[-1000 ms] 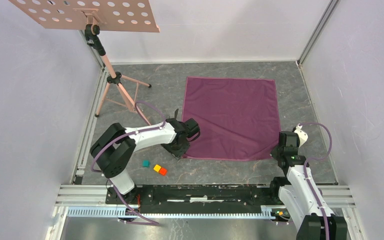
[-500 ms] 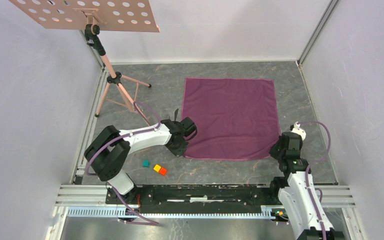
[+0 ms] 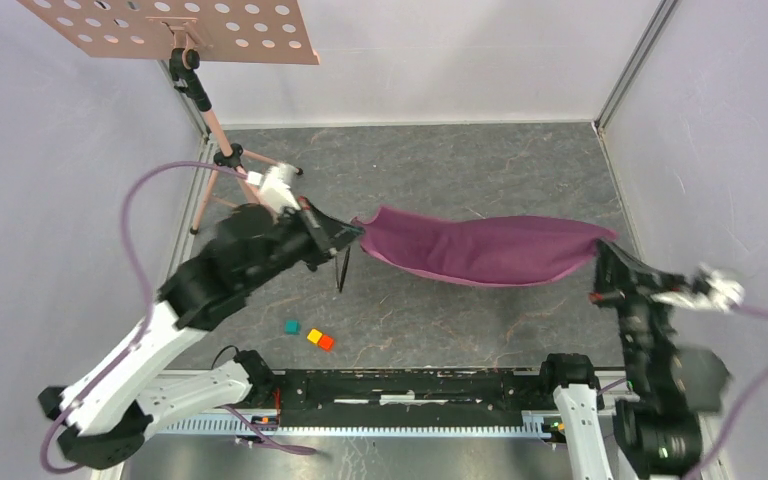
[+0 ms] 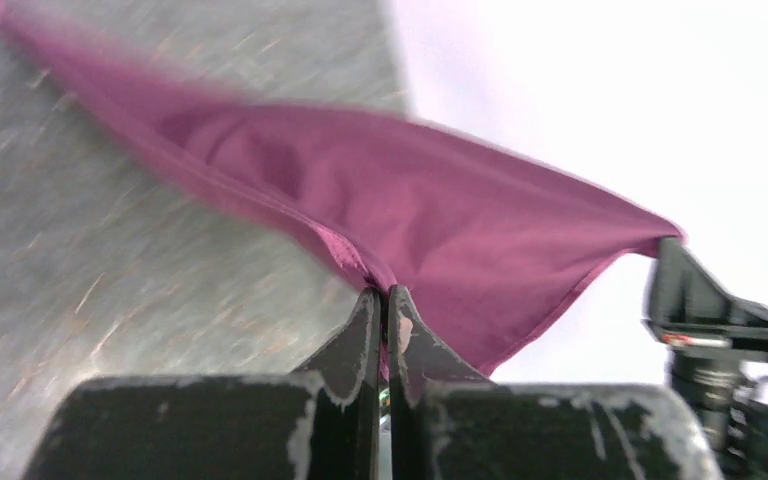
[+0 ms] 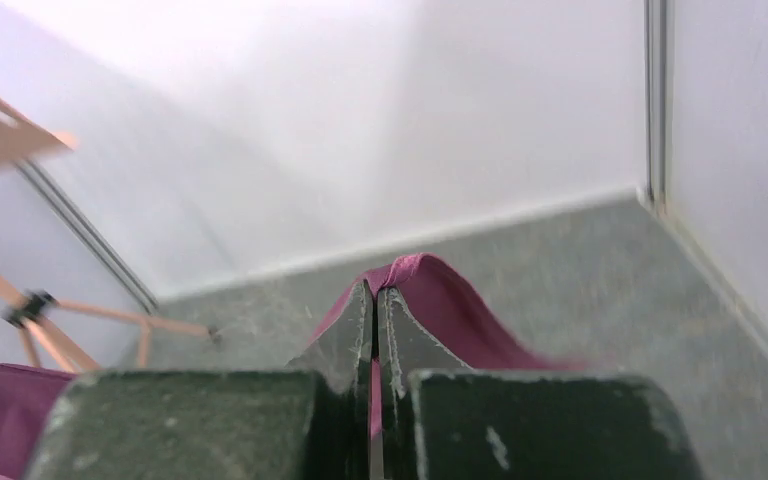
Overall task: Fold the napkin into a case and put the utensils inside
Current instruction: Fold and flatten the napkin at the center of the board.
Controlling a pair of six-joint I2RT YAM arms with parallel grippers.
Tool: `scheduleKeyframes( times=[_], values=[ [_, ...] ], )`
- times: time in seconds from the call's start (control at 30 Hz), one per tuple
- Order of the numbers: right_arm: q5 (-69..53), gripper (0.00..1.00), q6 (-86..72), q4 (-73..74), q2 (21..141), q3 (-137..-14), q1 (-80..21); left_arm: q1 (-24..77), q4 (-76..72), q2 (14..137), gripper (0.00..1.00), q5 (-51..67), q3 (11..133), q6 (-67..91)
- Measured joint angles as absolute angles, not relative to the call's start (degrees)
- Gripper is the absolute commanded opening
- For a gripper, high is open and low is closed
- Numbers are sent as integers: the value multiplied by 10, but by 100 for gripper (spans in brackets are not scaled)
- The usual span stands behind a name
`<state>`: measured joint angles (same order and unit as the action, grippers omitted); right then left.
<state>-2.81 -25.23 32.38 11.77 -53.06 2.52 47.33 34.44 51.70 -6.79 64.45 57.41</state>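
The plum napkin [image 3: 480, 250] hangs off the table as a sagging band stretched between my two grippers. My left gripper [image 3: 358, 232] is shut on its left corner; in the left wrist view the jaws [image 4: 384, 300] pinch the cloth [image 4: 440, 220] together. My right gripper [image 3: 600, 247] is shut on the right corner, and in the right wrist view a fold of napkin [image 5: 450, 310] rises out of the closed jaws [image 5: 375, 297]. Two slim dark utensils [image 3: 341, 272] lie on the table below the left gripper. I cannot tell which is the knife and which is the fork.
Small teal [image 3: 291, 326], yellow [image 3: 314, 336] and orange [image 3: 326, 343] blocks sit near the front left. A pink music stand [image 3: 170, 25] on a tripod [image 3: 230, 170] stands at the back left. White walls close in both sides.
The left gripper closed on the napkin's near left corner. Both arms then rose, lifting the flat napkin off the table so it hangs between them.
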Motion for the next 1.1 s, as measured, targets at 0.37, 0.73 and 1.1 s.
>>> scheduleKeyframes(
  times=[0.37, 0.73, 1.1],
  values=[
    [26, 0, -253, 261, 105, -658, 25, 478, 279, 474, 2, -34, 847, 423],
    [135, 0, -204, 117, 325, -499, 20, 466, 217, 750, 2, -206, 888, 303],
    [163, 0, -170, -96, 691, -440, 20, 382, 104, 1013, 2, -221, 917, 227]
  ],
)
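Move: Both hands are high over the board, each still pinching a near corner of the napkin, which hangs off the board between them. The far part of the board, where that edge is taken, lies about 38 cm ahead, 5 right and 31 below the left hand, and some 38 cm ahead, 7 right and 36 below the right. From the left hand, the knife and fork lie 15 cm ahead, 7–9 left, and the red-yellow blocks 7 cm back, 11 left, all about 31 below. Keeping both corners pinched, the two hands fling the napkin: they first swing up and back together, the left rising about 20 cm and the right about 11, with the fingers tipping upward, then reverse and sweep some 30 cm forward and down towards the far part of the board, drifting a little right. On the way down the right wrist tips over by about 45 degrees until its fingers slant down, while the left hand's fingers swing round to point more nearly straight ahead, and both hands end still well clear of the board. ##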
